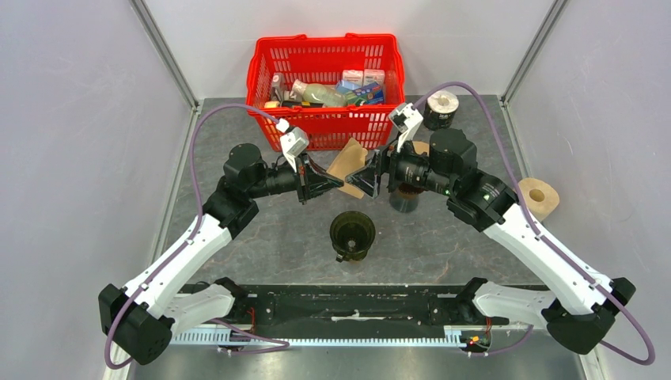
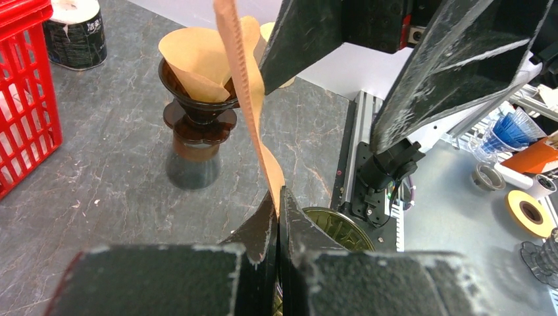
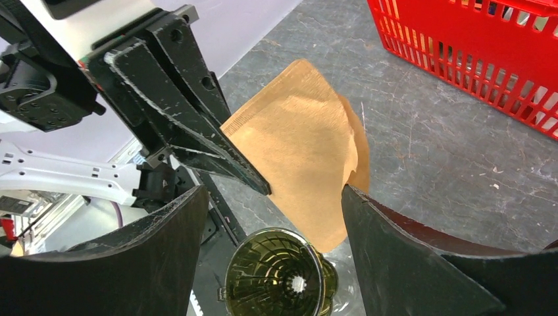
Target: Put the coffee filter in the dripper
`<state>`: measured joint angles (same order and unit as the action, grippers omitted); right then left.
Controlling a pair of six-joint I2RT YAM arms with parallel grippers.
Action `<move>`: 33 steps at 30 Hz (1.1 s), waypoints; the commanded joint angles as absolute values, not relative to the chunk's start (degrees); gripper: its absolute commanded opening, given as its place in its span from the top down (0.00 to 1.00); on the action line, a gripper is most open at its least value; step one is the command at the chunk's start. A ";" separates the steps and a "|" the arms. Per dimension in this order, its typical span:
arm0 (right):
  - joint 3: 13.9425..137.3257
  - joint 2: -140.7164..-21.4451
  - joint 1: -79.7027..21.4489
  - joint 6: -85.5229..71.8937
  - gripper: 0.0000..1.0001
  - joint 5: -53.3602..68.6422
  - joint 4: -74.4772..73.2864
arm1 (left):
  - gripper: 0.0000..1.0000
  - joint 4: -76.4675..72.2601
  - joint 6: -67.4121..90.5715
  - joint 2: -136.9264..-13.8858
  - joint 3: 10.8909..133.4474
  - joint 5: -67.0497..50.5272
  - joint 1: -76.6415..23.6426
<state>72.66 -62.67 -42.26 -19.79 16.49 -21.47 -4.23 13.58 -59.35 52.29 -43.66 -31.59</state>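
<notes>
A brown paper coffee filter [image 1: 349, 161] hangs in the air above the table, pinched at one corner by my left gripper [image 1: 323, 187], which is shut on it. In the left wrist view the filter [image 2: 247, 92] runs edge-on up from the closed tips [image 2: 279, 201]. My right gripper [image 1: 368, 180] faces it from the right with jaws wide open. Seen from the right wrist, the filter [image 3: 303, 158] shows between the open fingers, with nothing clamped at my right gripper [image 3: 273, 191]. The dark olive dripper [image 1: 352, 233] stands empty below [image 3: 279, 276].
A red basket [image 1: 324, 79] of groceries stands at the back. A second dripper with filters on a stand [image 2: 197, 85] sits beside the right arm. A round tin [image 1: 441, 108] is at the back right, a paper roll [image 1: 540, 195] at the right edge.
</notes>
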 commanded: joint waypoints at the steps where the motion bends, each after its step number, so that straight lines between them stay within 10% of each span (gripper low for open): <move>1: 74.53 -63.90 -42.28 -17.65 0.18 15.28 -19.70 | 0.98 -5.09 11.54 -58.79 53.36 -45.18 -31.55; 33: 73.25 -63.48 -42.24 -15.16 0.42 15.93 -17.71 | 0.98 -6.77 10.98 -57.24 51.77 -47.01 -31.60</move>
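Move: The left hand already pinches the coffee filter by its edge; the green dripper the filter is meant for lies about 5 cm back, 4 cm right and some 20 cm below that hand. From the right hand, the filter's middle is about 2 cm ahead and 4 cm left, 1 cm lower. The green dripper lies roughly 6 cm back from the right hand, 1 cm left and 22 below; the brown dripper, already lined, is about 9 cm ahead, 15 right and 20 below. The right hand, wide open before the filter's broad face, edges forward about 2 cm and sinks about 1 cm early on, while its fingers draw in to a little over half open without shutting on the paper; a fingertip seems to bear on that face. The left hand keeps its pinch on the filter's edge and, after a short hold, eases back towards the base some 1.5 cm and very slightly up, barely turning. ##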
